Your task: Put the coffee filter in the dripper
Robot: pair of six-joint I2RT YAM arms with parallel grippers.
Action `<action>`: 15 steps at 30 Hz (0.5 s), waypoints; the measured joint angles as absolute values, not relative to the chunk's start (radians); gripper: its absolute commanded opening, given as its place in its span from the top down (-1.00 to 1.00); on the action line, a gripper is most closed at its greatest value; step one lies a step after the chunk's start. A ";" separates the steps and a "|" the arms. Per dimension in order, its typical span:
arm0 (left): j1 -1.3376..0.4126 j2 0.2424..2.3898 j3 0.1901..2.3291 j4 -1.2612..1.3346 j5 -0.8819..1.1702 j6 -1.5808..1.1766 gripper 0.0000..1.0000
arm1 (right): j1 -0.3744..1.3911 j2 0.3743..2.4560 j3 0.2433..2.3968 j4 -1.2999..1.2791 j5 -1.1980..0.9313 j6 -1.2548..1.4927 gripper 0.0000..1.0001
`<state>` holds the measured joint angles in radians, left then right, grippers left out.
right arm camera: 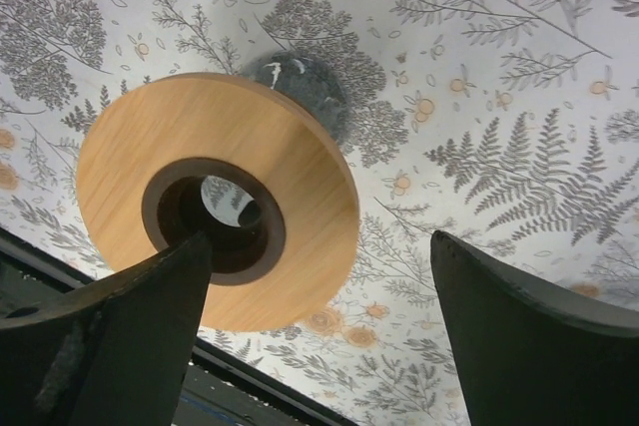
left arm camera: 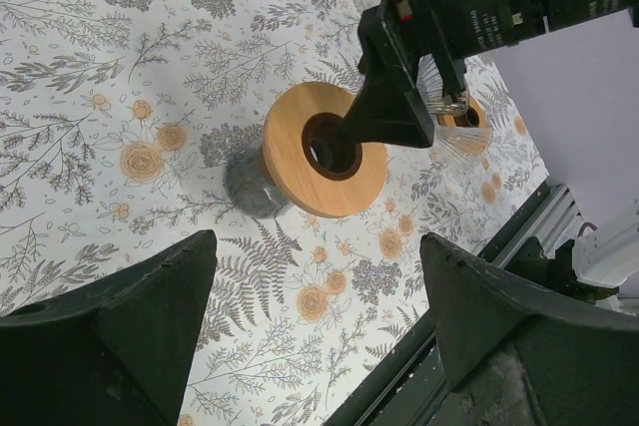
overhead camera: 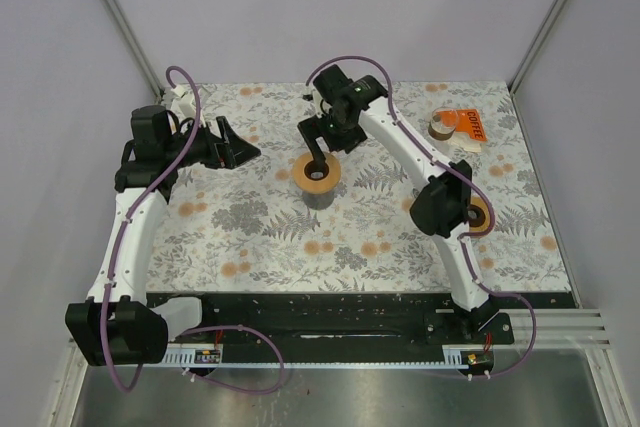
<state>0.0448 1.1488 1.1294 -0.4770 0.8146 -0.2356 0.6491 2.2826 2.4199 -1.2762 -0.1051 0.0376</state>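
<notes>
The dripper (overhead camera: 316, 175), a wooden ring with a dark hole on a glass base, stands mid-table. It also shows in the left wrist view (left arm camera: 300, 162) and the right wrist view (right arm camera: 290, 187). My right gripper (overhead camera: 318, 145) hangs just above it, open and empty (right arm camera: 318, 244), with one finger (right arm camera: 130, 336) over the hole. My left gripper (overhead camera: 240, 143) is open and empty (left arm camera: 318, 241), left of the dripper and aimed at it. Brown filters (overhead camera: 441, 127) sit by an orange coffee pack (overhead camera: 472, 125) at the far right.
A pale pleated object with an orange-brown ring (overhead camera: 480, 215) lies behind my right arm's elbow; it also shows in the left wrist view (left arm camera: 454, 112). The black base rail (overhead camera: 330, 317) runs along the near edge. Walls close in the table at the back and sides.
</notes>
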 measured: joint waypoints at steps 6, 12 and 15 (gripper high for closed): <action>0.048 1.145 1.117 -0.477 0.815 -0.223 -0.73 | 0.602 2.111 2.258 -1.216 0.002 0.054 -0.99; 0.050 1.113 1.102 -0.477 0.806 -0.184 -0.73 | 0.383 1.652 1.753 -0.986 0.093 0.150 -0.99; 0.050 1.096 1.102 -0.475 0.805 -0.171 -0.73 | 0.247 1.487 1.551 -0.871 0.111 0.210 -0.97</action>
<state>0.0502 1.0958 1.1015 -0.4751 0.8051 -0.1715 0.2470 1.4868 1.5509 -0.8715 0.1108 0.2096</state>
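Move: The grey ribbed cone, which seems to be the coffee filter, lies on the table about 23 cm to the right of my right hand, 2 cm back and 13 cm below. The wooden ring on the glass carafe is 4 cm to this hand's left, 4 cm back and a little below. Past the cone, a second ring lies 9 cm farther right and 7 cm nearer; a glass cup stands 14 cm beyond it, 2 cm right. From my left hand, the cone is some 43 cm right, 5 cm ahead, 25 cm down. With its fingers already spread wide, my right hand lifts away from the wooden ring and then sweeps fast to my right, some 23 cm across and 8 cm up, towards a spot high above the grey cone. On the way I turn the wrist clockwise by nearly 40 degrees and tip the fingers up about 20, and I keep them open. ##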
